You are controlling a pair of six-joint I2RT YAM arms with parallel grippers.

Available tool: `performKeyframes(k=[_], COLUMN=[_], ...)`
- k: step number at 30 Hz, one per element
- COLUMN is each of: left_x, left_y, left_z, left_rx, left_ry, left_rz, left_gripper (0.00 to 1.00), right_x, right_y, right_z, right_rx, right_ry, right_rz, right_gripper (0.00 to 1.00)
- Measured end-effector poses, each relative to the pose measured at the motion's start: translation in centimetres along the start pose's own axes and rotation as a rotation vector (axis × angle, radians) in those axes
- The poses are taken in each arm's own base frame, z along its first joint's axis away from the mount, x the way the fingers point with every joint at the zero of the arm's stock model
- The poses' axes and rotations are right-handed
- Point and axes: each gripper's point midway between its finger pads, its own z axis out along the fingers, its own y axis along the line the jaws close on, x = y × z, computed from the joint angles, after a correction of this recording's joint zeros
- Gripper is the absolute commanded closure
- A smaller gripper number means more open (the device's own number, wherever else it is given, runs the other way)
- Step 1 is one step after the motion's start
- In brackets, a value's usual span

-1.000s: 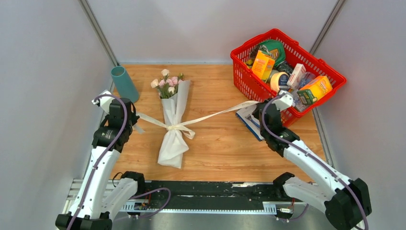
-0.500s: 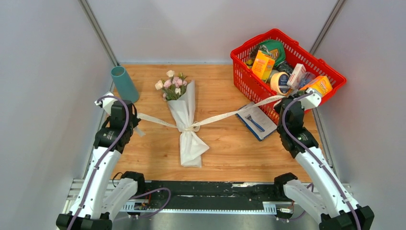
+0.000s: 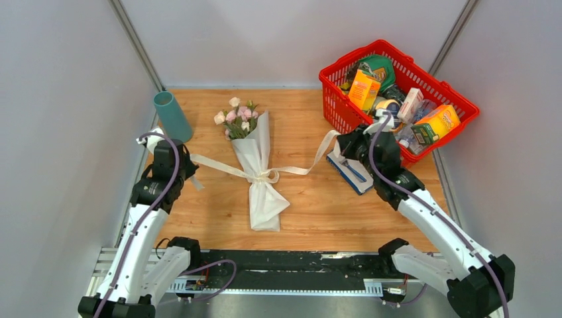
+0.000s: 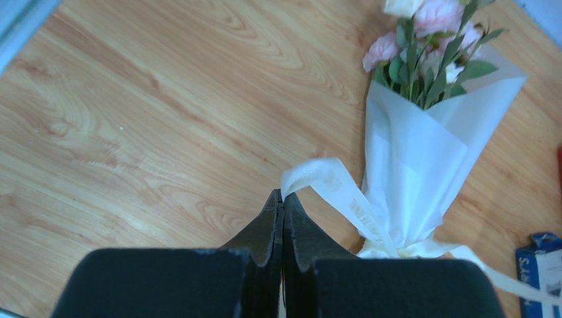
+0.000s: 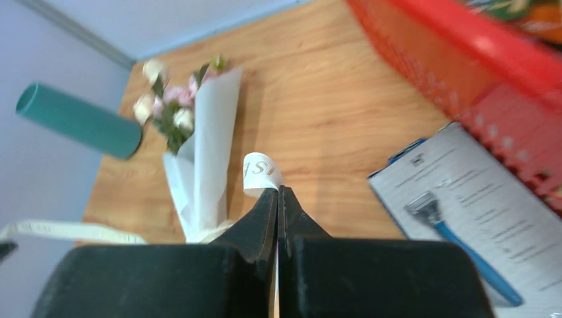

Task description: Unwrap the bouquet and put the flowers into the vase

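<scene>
The bouquet [image 3: 260,171] lies on the wooden table, its white paper cone [image 4: 414,165] still tied by a cream ribbon [image 3: 225,168]. Pink and cream flowers [image 3: 237,118] stick out at its far end. My left gripper [image 3: 187,161] is shut on the ribbon's left end [image 4: 331,189]. To the right of the bouquet, my right gripper [image 3: 339,149] is shut on the other end, which curls over its tips [image 5: 260,173]. That right length hangs slack. The teal vase [image 3: 171,116] stands at the far left, behind the left gripper.
A red basket [image 3: 339,114] full of packaged goods stands at the far right. A blue-edged razor package [image 3: 351,171] lies flat in front of it, under my right wrist. Grey walls close in the table on the left, right and back.
The right gripper pulled the ribbon taut toward the basket, then came back left, so the ribbon now sags. The bouquet slid right and turned during the pull. The left gripper barely moved.
</scene>
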Motion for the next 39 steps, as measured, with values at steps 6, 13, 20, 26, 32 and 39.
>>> performKeyframes(k=[6,13,20,26,32,39], left_x=[-7.5,-14.6,-15.3,-16.3,-17.6,-16.1], left_y=[-0.2,0.3,2.2,5.3,6.3,7.5], left_z=[-2.8,-6.3,-5.5,-4.0,-5.5,-7.0], left_rx=[-0.090,-0.180,-0.300,-0.453,-0.460,-0.423], left_ry=[-0.200,-0.429,-0.452,-0.432,-0.497,-0.552], left_rz=[-0.035,-0.096,-0.066,-0.079,-0.150,-0.177], left_gripper=[1.00,1.00,1.00,1.00,0.95,0.56], right_x=[2.9,-0.1,-4.6,-6.2,-7.4,-7.1], right_y=[-0.2,-7.9,-11.9,-14.3,-11.7,-5.1], right_z=[0.7,-1.0,-3.3,-4.0,-3.9,-4.3], right_rx=[0.024,0.308,0.435,0.488,0.356,0.042], right_ry=[0.041,-0.115,-0.245,-0.242,-0.221,-0.167], right_rz=[-0.029,-0.012,0.040,0.072,0.057,0.024], right_gripper=[1.00,1.00,1.00,1.00,1.00,1.00])
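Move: Both shut grippers hold a ribbon end. From the left hand, the ribbon's knot on the bouquet lies about 21 cm right, 3 cm ahead and 17 cm down; the vase stands roughly 19 cm ahead and 9 cm left. From the right hand, the knot is some 24 cm left, 3 cm back and 23 cm down; the notebook is about 6 cm right, level fore and aft, and the red basket 14 cm ahead and 19 cm right. Still pinching the ribbon, the left hand climbs quickly about 14 cm and then swings some 13 cm left, away from the knot, yawing about 35 degrees counter-clockwise, before easing back slightly as its fingers part to a third open. The right hand keeps its end pinched, nudges left, then dips and sweeps right past its start by about 16 cm, finally returning some 7 cm left while rising and swinging its fingers back counter-clockwise. ##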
